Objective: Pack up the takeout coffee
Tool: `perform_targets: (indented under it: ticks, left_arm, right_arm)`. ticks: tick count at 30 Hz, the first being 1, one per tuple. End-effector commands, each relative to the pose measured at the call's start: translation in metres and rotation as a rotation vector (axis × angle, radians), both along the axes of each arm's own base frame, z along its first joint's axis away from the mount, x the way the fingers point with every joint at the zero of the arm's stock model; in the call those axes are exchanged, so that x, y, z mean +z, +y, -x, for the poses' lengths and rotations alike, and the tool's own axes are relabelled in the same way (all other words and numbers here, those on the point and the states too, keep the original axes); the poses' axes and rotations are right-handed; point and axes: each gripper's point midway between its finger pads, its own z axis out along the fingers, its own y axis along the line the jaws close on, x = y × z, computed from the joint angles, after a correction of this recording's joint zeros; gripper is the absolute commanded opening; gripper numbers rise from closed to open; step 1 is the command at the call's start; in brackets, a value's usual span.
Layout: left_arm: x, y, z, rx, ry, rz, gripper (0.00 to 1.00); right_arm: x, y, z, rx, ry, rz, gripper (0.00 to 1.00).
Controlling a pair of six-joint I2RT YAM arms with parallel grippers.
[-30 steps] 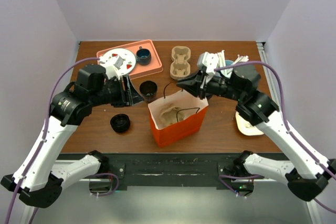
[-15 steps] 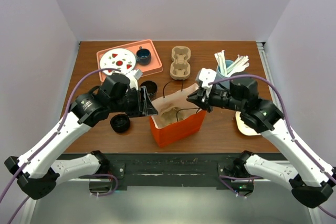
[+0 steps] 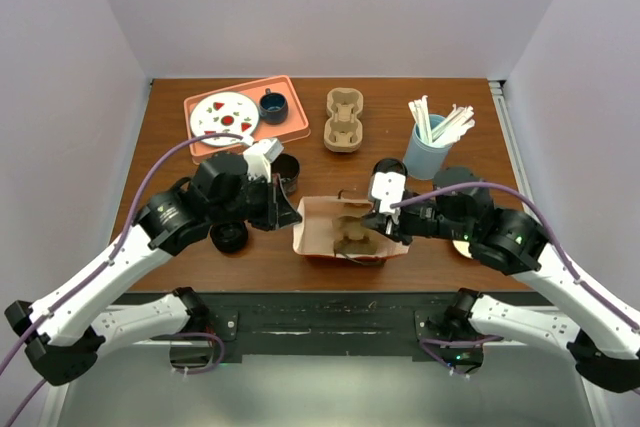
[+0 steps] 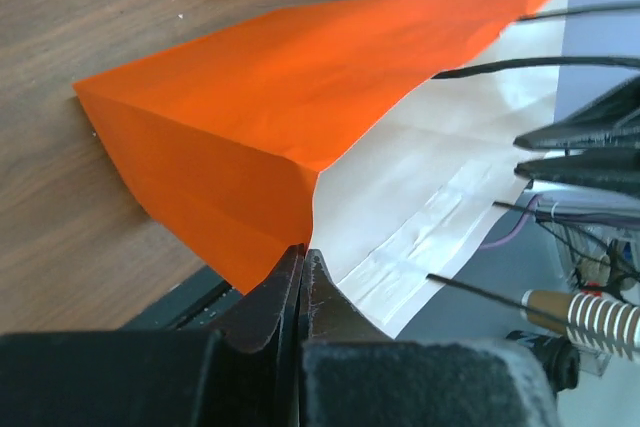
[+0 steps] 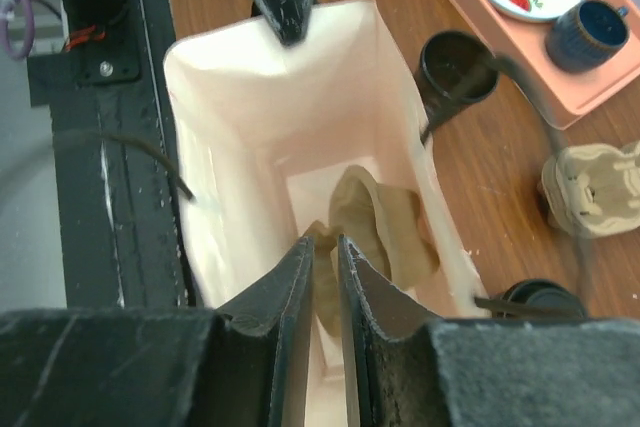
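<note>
The takeout coffee (image 3: 229, 237), a dark cup with a black lid, stands on the table left of the orange bag (image 3: 340, 257), just under my left arm. My left gripper (image 3: 290, 215) is shut on the bag's left rim; the left wrist view shows the jaws (image 4: 303, 252) pinching the orange fold (image 4: 230, 107). At the opposite rim, my right gripper (image 3: 383, 227) holds nothing, its jaws (image 5: 322, 245) only a sliver apart. The bag (image 5: 240, 137) gapes wide between them. A brown cup carrier (image 5: 385, 222) lies at its bottom.
A lidless dark cup (image 3: 286, 169) stands behind my left gripper. At the back left is a pink tray (image 3: 297, 127) with a plate and a blue mug (image 3: 272, 105). A second carrier (image 3: 343, 119) sits at the back centre. A blue holder of straws (image 3: 428, 152) stands at the back right.
My left gripper has shut on the bag's left rim. Both arms came nearer and lower, and the bag now stands spread wide open between them.
</note>
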Motion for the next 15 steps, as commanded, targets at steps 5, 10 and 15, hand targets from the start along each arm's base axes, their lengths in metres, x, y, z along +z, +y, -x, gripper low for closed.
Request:
perform_targets:
  ticks: [5,10,15]
  left_arm:
    - [0.003,-0.005,0.004,-0.114,-0.142,0.037,0.0]
    - [0.01,0.0,0.0,-0.057,-0.159,0.054,0.0]
    - [0.021,0.002,0.001,-0.065,-0.208,0.079,0.0]
  right_arm:
    - [0.008,0.018,0.007,0.013,-0.052,0.109,0.18]
    - [0.021,0.043,0.02,0.059,-0.079,0.122,0.19]
    - [0.0,0.047,0.011,0.054,-0.142,0.239,0.27]
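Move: The takeout bag's near handle stands about 4 cm back and 3 cm to the left of the right hand, a touch lower; the cup carrier inside the bag is roughly 3 cm left and 12 cm below that hand, and the lidded cup some 11 cm straight ahead and 15 cm down. The left hand already has the bag's left rim between its fingers; from there the near handle is about 8 cm right and 5 cm back, slightly higher. Over the open bag, towards its near handle and the left hand, the right hand sweeps left about 5 cm and some 3 cm back, staying level while its left-pointing fingertips dip roughly 10 degrees; its fingers stay slightly parted. The bag's left rim stays pinched in the left hand, which holds nearly still. ##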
